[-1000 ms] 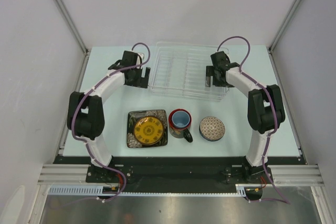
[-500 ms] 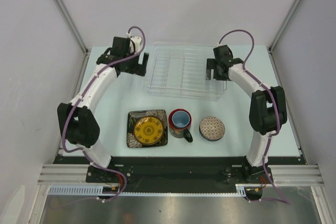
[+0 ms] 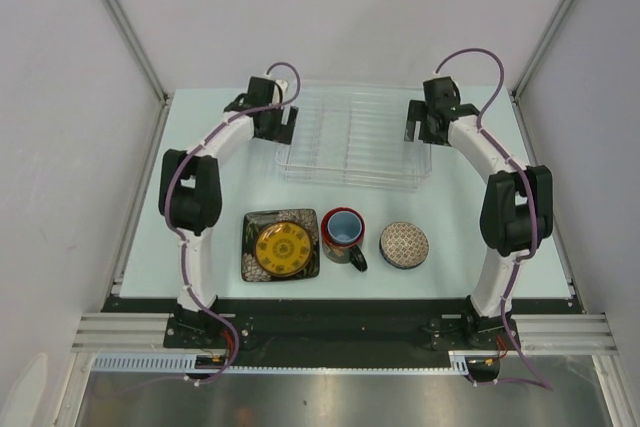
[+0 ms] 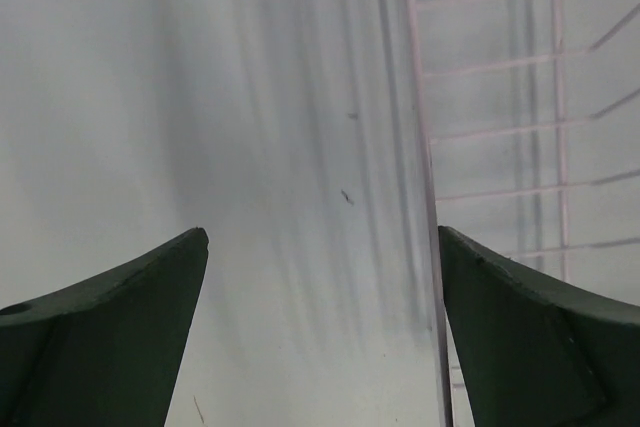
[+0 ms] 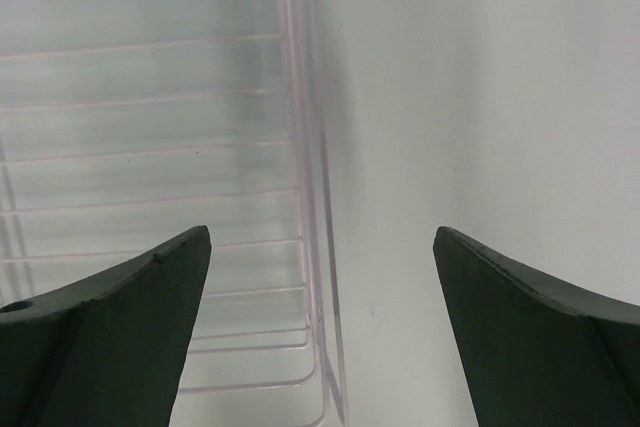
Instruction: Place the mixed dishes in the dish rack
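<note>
The clear dish rack [image 3: 352, 137] lies at the back middle of the table. My left gripper [image 3: 283, 132] is open at its left end; the rack's left rim [image 4: 425, 177] runs just inside the right finger. My right gripper [image 3: 414, 134] is open at its right end, with the rack's right rim [image 5: 310, 197] between the fingers. Near the front stand the square dark plate with yellow centre [image 3: 281, 244], the red mug with light-blue inside [image 3: 343, 232] and the small brown-patterned bowl [image 3: 404, 245], in a row.
The table's pale surface [image 3: 460, 217] is bounded by white walls left, right and back. A metal rail [image 3: 330, 332] holding both arm bases runs along the near edge.
Both grippers have moved back and to the right along the rack's ends. The rack has shifted slightly to the left. The dishes have not moved.
</note>
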Available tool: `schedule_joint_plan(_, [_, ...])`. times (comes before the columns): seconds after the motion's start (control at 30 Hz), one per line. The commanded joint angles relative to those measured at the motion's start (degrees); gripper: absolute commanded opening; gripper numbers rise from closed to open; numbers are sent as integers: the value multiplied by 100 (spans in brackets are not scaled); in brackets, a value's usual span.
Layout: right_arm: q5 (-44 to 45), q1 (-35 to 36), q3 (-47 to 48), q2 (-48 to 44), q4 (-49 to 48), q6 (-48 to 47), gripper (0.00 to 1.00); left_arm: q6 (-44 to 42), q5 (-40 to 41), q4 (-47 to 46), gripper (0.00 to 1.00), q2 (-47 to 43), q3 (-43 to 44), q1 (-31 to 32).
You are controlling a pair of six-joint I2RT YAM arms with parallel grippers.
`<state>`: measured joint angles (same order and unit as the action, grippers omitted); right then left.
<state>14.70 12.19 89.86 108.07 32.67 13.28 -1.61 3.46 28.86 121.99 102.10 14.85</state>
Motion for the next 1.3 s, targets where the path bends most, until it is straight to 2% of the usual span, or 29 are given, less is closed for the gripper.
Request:
schedule_joint_plan(0.0, [-37,-146,435,21,-164,175,100,-173,137,-469,100,-650,-873,70])
schedule_joint_plan(0.2, [15,-67,111,48,-146,289,100,-296,119,-671,100,-1326,-1850,123])
schedule_joint_plan(0.4, [86,12,-583,-295,-182,377,100,-296,49,-637,100,-1749,-2370,185])
schedule_joint_plan(0.7, [297,109,-935,-567,-85,456,100,-165,-56,-619,100,-2399,-2994,299])
schedule_joint_plan(1.0, [305,223,-1419,-902,-23,544,100,-191,190,-531,100,-2417,-2758,308])
schedule_joint_plan(1.27, [788,100,-1472,-1506,-305,641,100,-59,93,-224,100,-2768,-2406,299])
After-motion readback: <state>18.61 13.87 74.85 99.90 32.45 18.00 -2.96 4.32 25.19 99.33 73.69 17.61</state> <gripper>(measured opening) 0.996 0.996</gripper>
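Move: The dish rack stands between the hands. From the left hand its middle lies about 19 cm right and 3 cm ahead; from the right hand, 17 cm left and 6 cm ahead, roughly 5 and 8 cm lower respectively. The yellow plate is some 30 cm back and 2 cm right of the left hand, the mug 27 cm back and 15 cm right of it. The patterned bowl lies about 29 cm back and 8 cm left of the right hand. Back towards the bases go both wide-open hands, along the rack's sides. The left hand draws back about 11 cm, dipping slightly before rising again, its right finger still close against the rack's left rim. The right hand first eases forward and up a little, then back and down past its start, ending some 6 cm back and 3 cm lower with the right rim still between its fingers. ##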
